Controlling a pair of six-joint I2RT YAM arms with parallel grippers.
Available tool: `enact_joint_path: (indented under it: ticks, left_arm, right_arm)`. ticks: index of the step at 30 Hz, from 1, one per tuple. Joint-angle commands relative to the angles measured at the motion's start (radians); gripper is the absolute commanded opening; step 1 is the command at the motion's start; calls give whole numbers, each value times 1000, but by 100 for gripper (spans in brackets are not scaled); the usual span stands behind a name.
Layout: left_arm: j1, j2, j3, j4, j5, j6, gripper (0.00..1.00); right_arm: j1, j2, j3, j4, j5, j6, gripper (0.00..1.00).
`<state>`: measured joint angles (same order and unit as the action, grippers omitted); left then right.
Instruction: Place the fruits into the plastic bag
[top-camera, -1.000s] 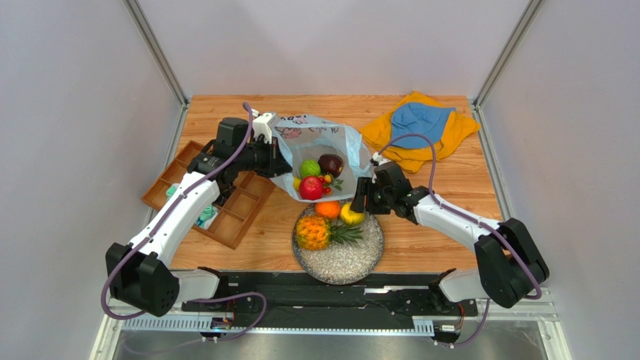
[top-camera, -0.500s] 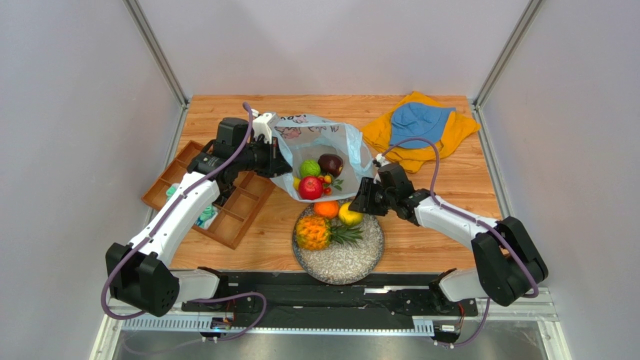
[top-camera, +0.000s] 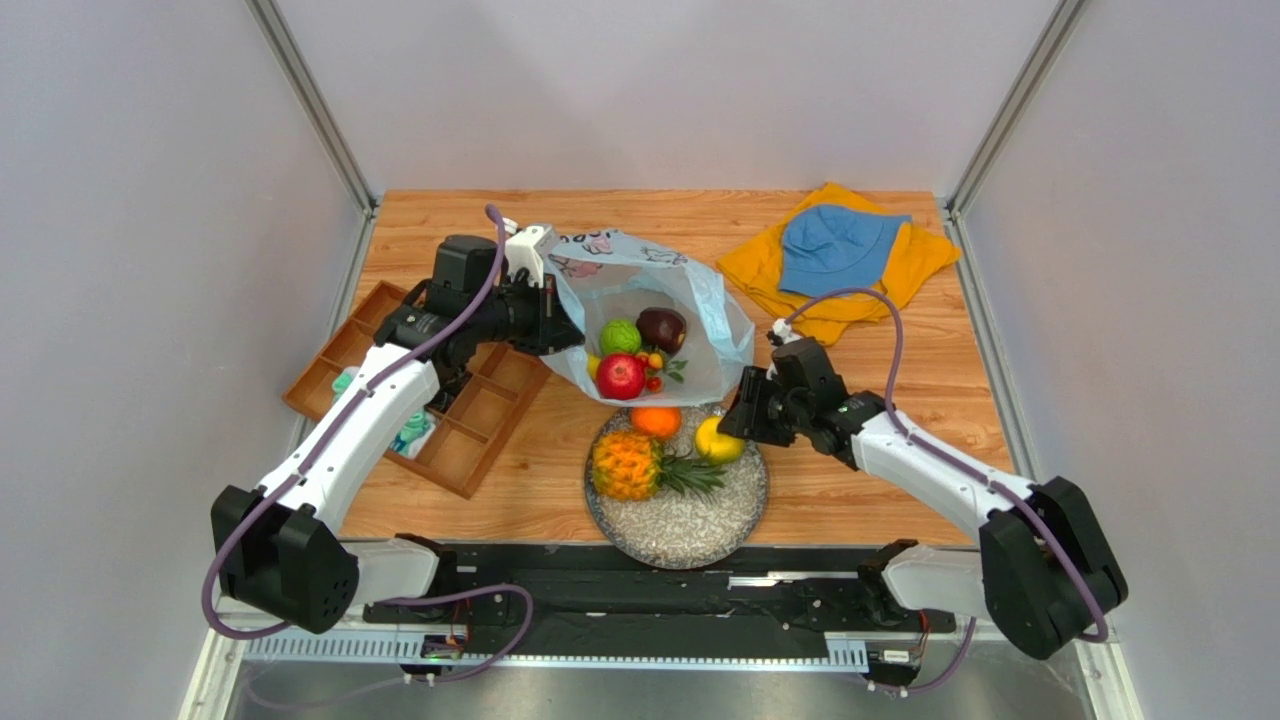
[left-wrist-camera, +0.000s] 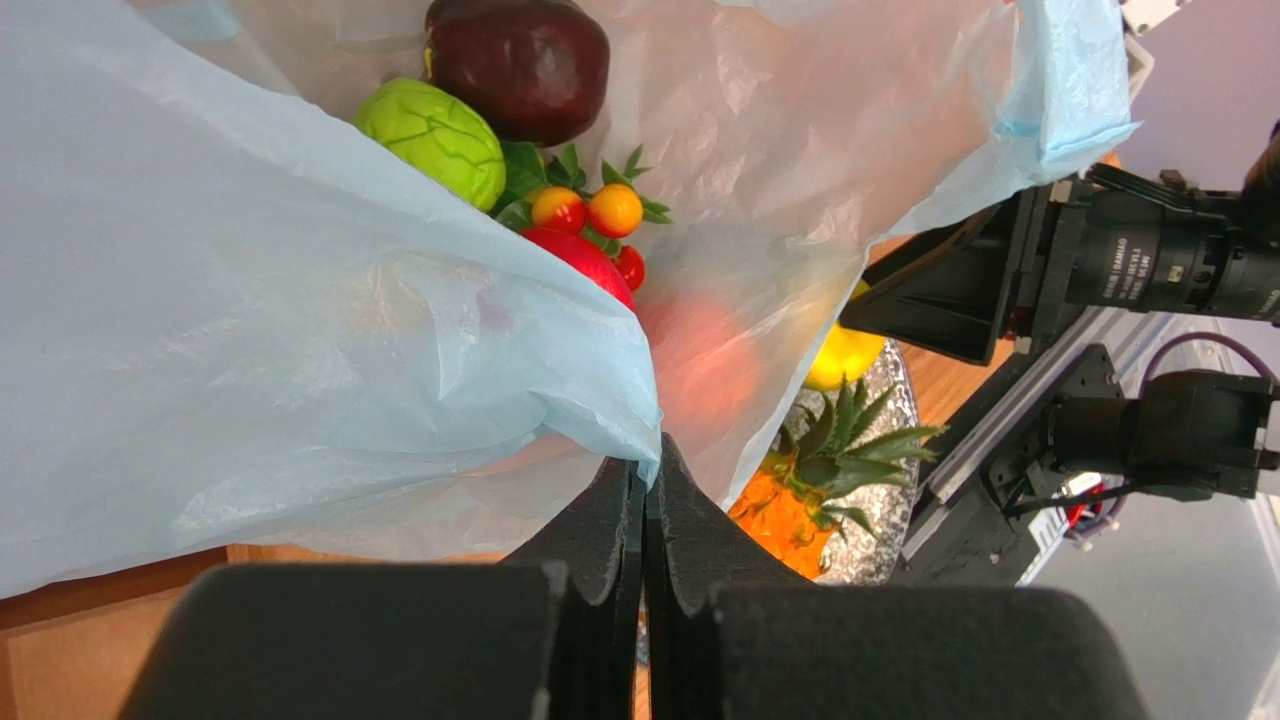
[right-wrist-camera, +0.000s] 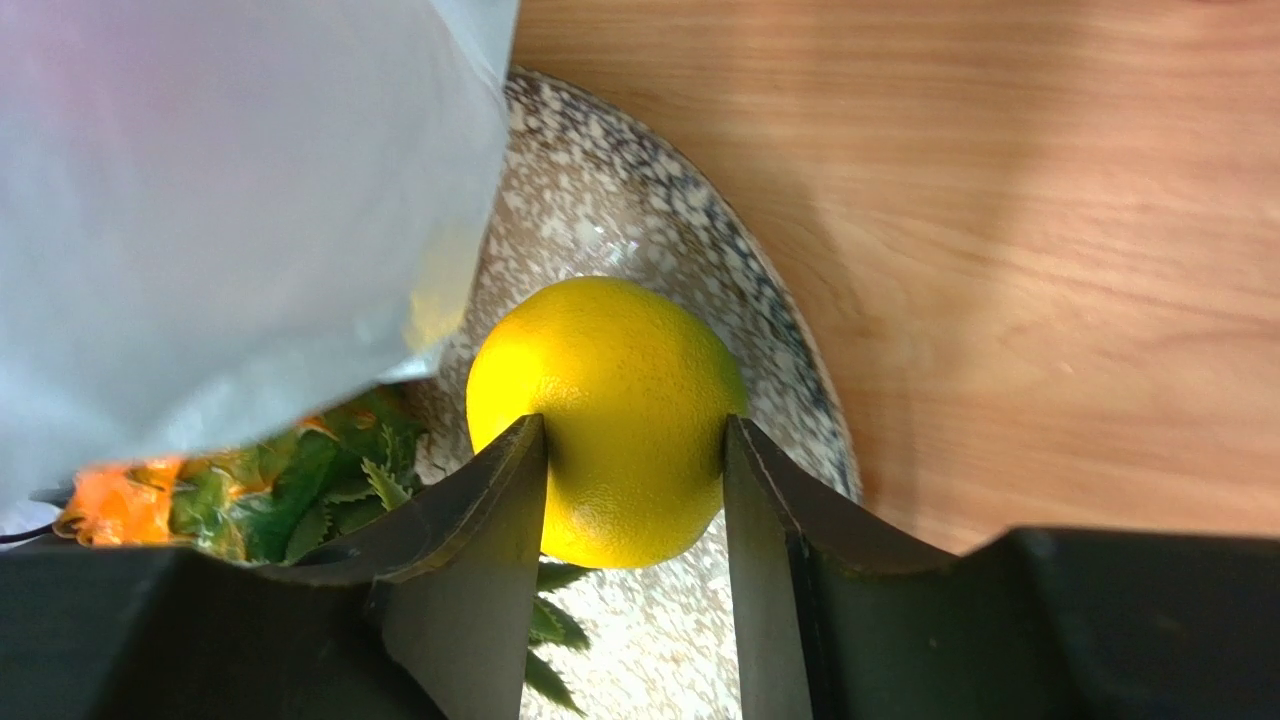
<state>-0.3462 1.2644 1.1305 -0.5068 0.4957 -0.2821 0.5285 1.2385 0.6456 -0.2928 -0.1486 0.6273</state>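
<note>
The light blue plastic bag (top-camera: 661, 285) lies open on the table with a green cabbage (top-camera: 619, 336), a dark maroon fruit (top-camera: 661, 327) and a red apple (top-camera: 621, 377) inside. My left gripper (top-camera: 559, 323) is shut on the bag's rim (left-wrist-camera: 639, 428). My right gripper (top-camera: 727, 428) is shut on the yellow-green fruit (right-wrist-camera: 609, 405) over the right side of the speckled plate (top-camera: 706, 525). An orange (top-camera: 655, 422) and a small pineapple (top-camera: 628, 467) lie on that plate. No banana is in view.
A wooden compartment tray (top-camera: 451, 405) sits under the left arm. A blue hat (top-camera: 842, 248) rests on a yellow cloth (top-camera: 917, 263) at the back right. The bag's right flap (right-wrist-camera: 226, 195) hangs just left of the held fruit.
My right gripper has narrowed onto the yellow-green fruit and shifted it a little to the right on the plate. The left gripper has stayed put.
</note>
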Motion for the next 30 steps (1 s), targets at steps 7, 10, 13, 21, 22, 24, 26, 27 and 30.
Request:
enact_joint_path:
  ticks: [7,10,13,21,22,24,26,27,30]
  left_arm:
    - [4,-20,35,8,12,8,0]
    - [4,-20,35,8,15,6,0]
    - [4,-22,35,10,17,6,0]
    - [4,-19,34,11,15,8,0]
    - [4,-19,34,11,15,8,0]
    - [4,-17,35,10,15,8,0]
    - [4,-17,34,10,14,6,0]
    - [4,-17,34,10,12,9,0]
    - [4,-17,35,7,6,11,0]
  right_arm:
    - [-5,-209,15,-184,87,-52,0]
    - [-2,-293,31,-219,83,-76,0]
    - [-1,-365,46,-221,41,-124,0]
    - [105,-412,150,-117,-89,-221,0]
    - [117,-401,185,-97,-94,-222,0]
    - [145,-351,230,-31,-86,-222,0]
    - [156,-270,302,7,-88,-228,0]
    - [157,-237,325,36,-75,-232,0]
    - [159,-90,440,40,-25,-254,0]
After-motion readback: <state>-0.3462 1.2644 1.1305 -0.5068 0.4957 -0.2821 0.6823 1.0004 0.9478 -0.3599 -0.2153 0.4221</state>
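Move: The right hand already grips the yellow fruit low at the plate's far right side. The middle of the plastic bag's mouth lies about 11 cm ahead, 11 cm to its left and some 5 cm higher. The red fruit in the bag is roughly 9 cm ahead and 14 cm left; on the plate, the orange is 2 cm ahead and 9 cm left, and the pineapple 4 cm back and 12 cm left. From the left hand, the bag's mouth is about 5 cm ahead, 9 cm right and 11 cm below. Upward above all, about 18 cm and speeding up: the right hand first eases a few centimetres back and to its right, away from the bag, then swings left some 8 cm to the bag's near right rim, with a late push forward. Its fingers keep their grip on the yellow fruit while tipping up nearly 30 degrees and turning counter-clockwise. The left hand keeps still, pinching the bag's rim. ##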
